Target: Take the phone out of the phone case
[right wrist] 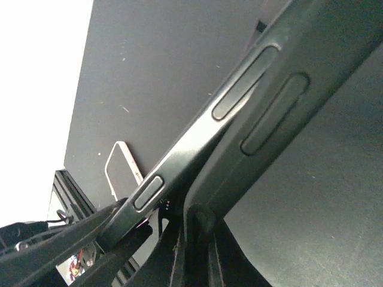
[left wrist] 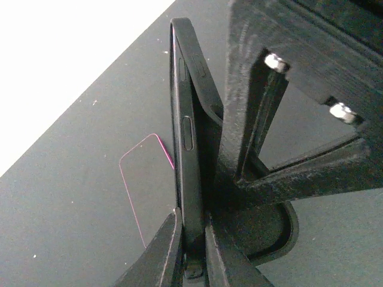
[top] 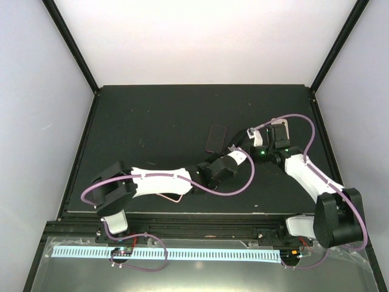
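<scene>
Above the middle of the black table, both arms meet. My left gripper (top: 234,152) (left wrist: 191,224) is shut on the lower edge of the dark phone (left wrist: 187,137) (right wrist: 179,161), whose side button shows just above the fingers. The black phone case (left wrist: 204,84) (right wrist: 269,125) peels away from the phone at an angle, still touching it at the far end. My right gripper (top: 252,137) (right wrist: 196,224) is shut on the rim of the case. In the left wrist view the right gripper's black body (left wrist: 287,113) fills the right side.
A flat dark slab with a pink rim (top: 216,139) (left wrist: 143,179) lies on the table just beyond the grippers. Another pale-rimmed slab (top: 172,196) (right wrist: 119,164) lies under the left arm near the front edge. A black rail (top: 182,226) runs along the front.
</scene>
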Controlling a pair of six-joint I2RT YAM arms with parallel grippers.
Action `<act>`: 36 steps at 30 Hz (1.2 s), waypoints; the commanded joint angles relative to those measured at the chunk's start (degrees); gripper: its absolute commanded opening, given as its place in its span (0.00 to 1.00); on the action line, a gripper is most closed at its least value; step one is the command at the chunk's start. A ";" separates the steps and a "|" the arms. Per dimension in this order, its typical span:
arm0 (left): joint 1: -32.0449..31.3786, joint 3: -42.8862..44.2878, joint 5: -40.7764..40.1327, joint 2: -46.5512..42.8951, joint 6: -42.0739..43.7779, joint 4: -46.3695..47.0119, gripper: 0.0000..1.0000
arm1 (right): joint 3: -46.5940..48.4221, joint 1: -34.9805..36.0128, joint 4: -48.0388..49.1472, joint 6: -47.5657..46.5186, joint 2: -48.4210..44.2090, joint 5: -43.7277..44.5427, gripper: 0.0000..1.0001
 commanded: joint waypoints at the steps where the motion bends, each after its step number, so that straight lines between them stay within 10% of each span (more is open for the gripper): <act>1: 2.49 -2.12 -5.00 -8.22 -6.36 -3.37 0.02 | -1.48 -1.13 -1.57 -6.38 -2.70 12.84 0.01; 21: 2.56 -9.68 9.20 -27.53 -16.12 -4.67 0.02 | -2.66 -1.08 0.78 -8.41 -7.34 14.82 0.01; 36: 7.11 -7.32 -18.00 -14.14 -16.05 -21.31 0.01 | 1.59 -5.49 -0.95 -16.14 -10.63 23.91 0.01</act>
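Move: The left fingers already grip the near end of the phone, whose middle lies about 4 cm ahead and 3 cm right of them, at their height; the phone case's middle is some 3 cm ahead and 5 cm right. The right fingers hold the case, its middle about 5 cm ahead. The dark pink-edged phone on the table lies 5 cm ahead of the left fingers, 1 cm left and 14 cm below. Keep both grips shut, phone in the left, phone case in the right, and draw both hands up about 4 cm and slightly back. Then pull them apart: carry the phone up a little more and on to the left, sinking again, ending some 14 cm left and turned about 20 degrees counter-clockwise; drop the right hand briefly, then take the case right and forward. ##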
